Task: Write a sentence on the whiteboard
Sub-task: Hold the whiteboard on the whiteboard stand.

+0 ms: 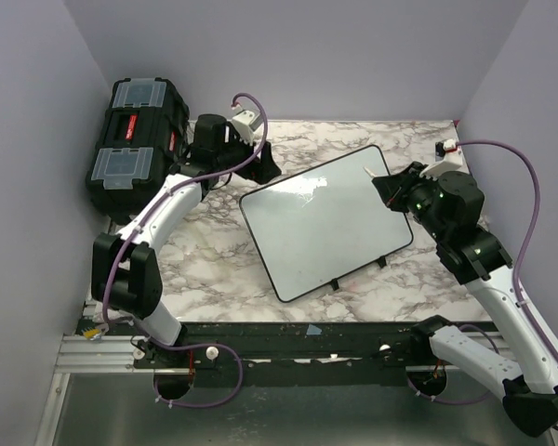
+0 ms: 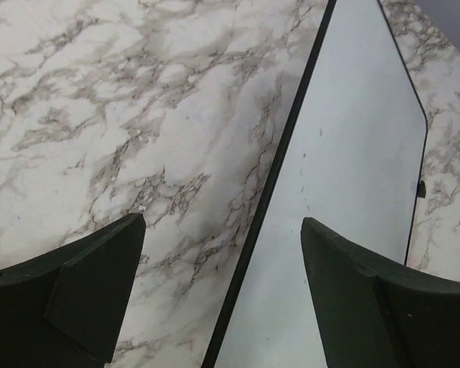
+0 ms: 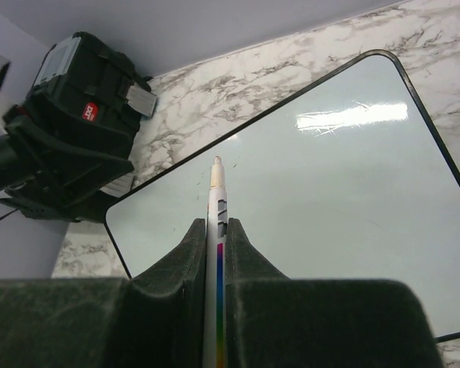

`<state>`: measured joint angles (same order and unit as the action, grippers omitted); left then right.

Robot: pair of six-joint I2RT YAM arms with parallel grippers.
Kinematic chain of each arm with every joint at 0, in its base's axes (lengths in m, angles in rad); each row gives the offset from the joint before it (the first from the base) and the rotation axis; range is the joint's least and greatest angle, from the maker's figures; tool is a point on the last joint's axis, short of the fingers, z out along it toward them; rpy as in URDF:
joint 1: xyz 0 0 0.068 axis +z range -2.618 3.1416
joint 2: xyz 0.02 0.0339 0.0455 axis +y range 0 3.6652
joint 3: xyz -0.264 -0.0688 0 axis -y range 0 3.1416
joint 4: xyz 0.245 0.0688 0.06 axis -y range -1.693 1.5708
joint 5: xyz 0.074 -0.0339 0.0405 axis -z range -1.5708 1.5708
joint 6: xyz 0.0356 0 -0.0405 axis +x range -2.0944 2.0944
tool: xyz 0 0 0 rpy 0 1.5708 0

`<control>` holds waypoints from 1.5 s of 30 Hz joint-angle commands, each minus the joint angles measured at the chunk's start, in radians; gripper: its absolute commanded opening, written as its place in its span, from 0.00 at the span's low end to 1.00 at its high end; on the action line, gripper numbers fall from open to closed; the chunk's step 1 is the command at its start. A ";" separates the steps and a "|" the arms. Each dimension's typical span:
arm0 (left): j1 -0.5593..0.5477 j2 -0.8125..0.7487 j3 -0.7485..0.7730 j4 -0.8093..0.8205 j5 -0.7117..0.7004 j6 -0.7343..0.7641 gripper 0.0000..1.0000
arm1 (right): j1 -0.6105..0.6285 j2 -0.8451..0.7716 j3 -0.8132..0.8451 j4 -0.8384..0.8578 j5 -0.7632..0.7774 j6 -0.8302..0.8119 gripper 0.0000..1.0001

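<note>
The whiteboard (image 1: pixel 325 228) lies tilted on the marble table, a white board with a thin black rim. No sentence shows on its surface, only a few tiny specks (image 2: pixel 345 153). My right gripper (image 3: pixel 216 226) is shut on a white marker (image 3: pixel 217 188) with a rainbow stripe, its pale tip pointing over the whiteboard (image 3: pixel 330 184). In the top view the right gripper (image 1: pixel 391 190) hovers at the board's far right corner. My left gripper (image 2: pixel 222 221) is open and empty, straddling the board's black rim near its far left corner (image 1: pixel 268 170).
A black toolbox (image 1: pixel 135 139) with clear-lidded compartments stands at the back left, close behind the left arm (image 3: pixel 84 115). A small white and red camera mount sits on the right arm. Purple-grey walls enclose the table on three sides.
</note>
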<state>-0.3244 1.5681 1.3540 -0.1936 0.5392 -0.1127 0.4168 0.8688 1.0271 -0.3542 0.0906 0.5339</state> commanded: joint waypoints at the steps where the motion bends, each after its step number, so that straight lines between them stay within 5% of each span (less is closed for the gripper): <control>1: 0.022 0.065 -0.018 -0.066 0.050 0.036 0.77 | -0.003 0.004 -0.006 -0.021 -0.021 -0.010 0.01; 26: 0.062 0.156 -0.028 -0.153 0.426 0.052 0.47 | -0.003 0.050 0.047 -0.111 -0.084 -0.026 0.01; 30: 0.062 0.151 -0.029 -0.153 0.436 0.050 0.32 | -0.003 0.048 0.042 -0.112 -0.115 -0.037 0.01; 45: 0.038 0.044 -0.125 -0.031 0.407 -0.010 0.00 | 0.011 0.142 0.052 -0.109 -0.290 -0.092 0.01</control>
<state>-0.2684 1.6711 1.2579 -0.2985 0.9638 -0.1116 0.4171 0.9886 1.0462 -0.4522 -0.1356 0.4683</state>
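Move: The left hand, fingers open, is bound for the whiteboard's raised far-left edge, about 6 cm back from it, 1 cm to its right and 7 cm below. From that hand the whiteboard's middle lies roughly 10 cm back, 13 cm right and 16 cm down, the black clip under its near edge some 24 cm back, 14 cm right and 25 cm down. The whiteboard's middle is about 2 cm ahead of the right hand, 10 cm left and 22 cm below. The left hand drops some 7 cm beside the raised edge, then draws back about 6 cm onto it, tipping down about 20 degrees and swinging clockwise by much the same, while its fingers close from wide open and pinch the edge close to the left corner, one finger on the white face. The right hand, still gripping the marker, sinks about 5 cm and, mostly late on, swings nearly 4 cm left over the whiteboard, turning counter-clockwise and bringing the tip nearer the white face without any visible touch. ##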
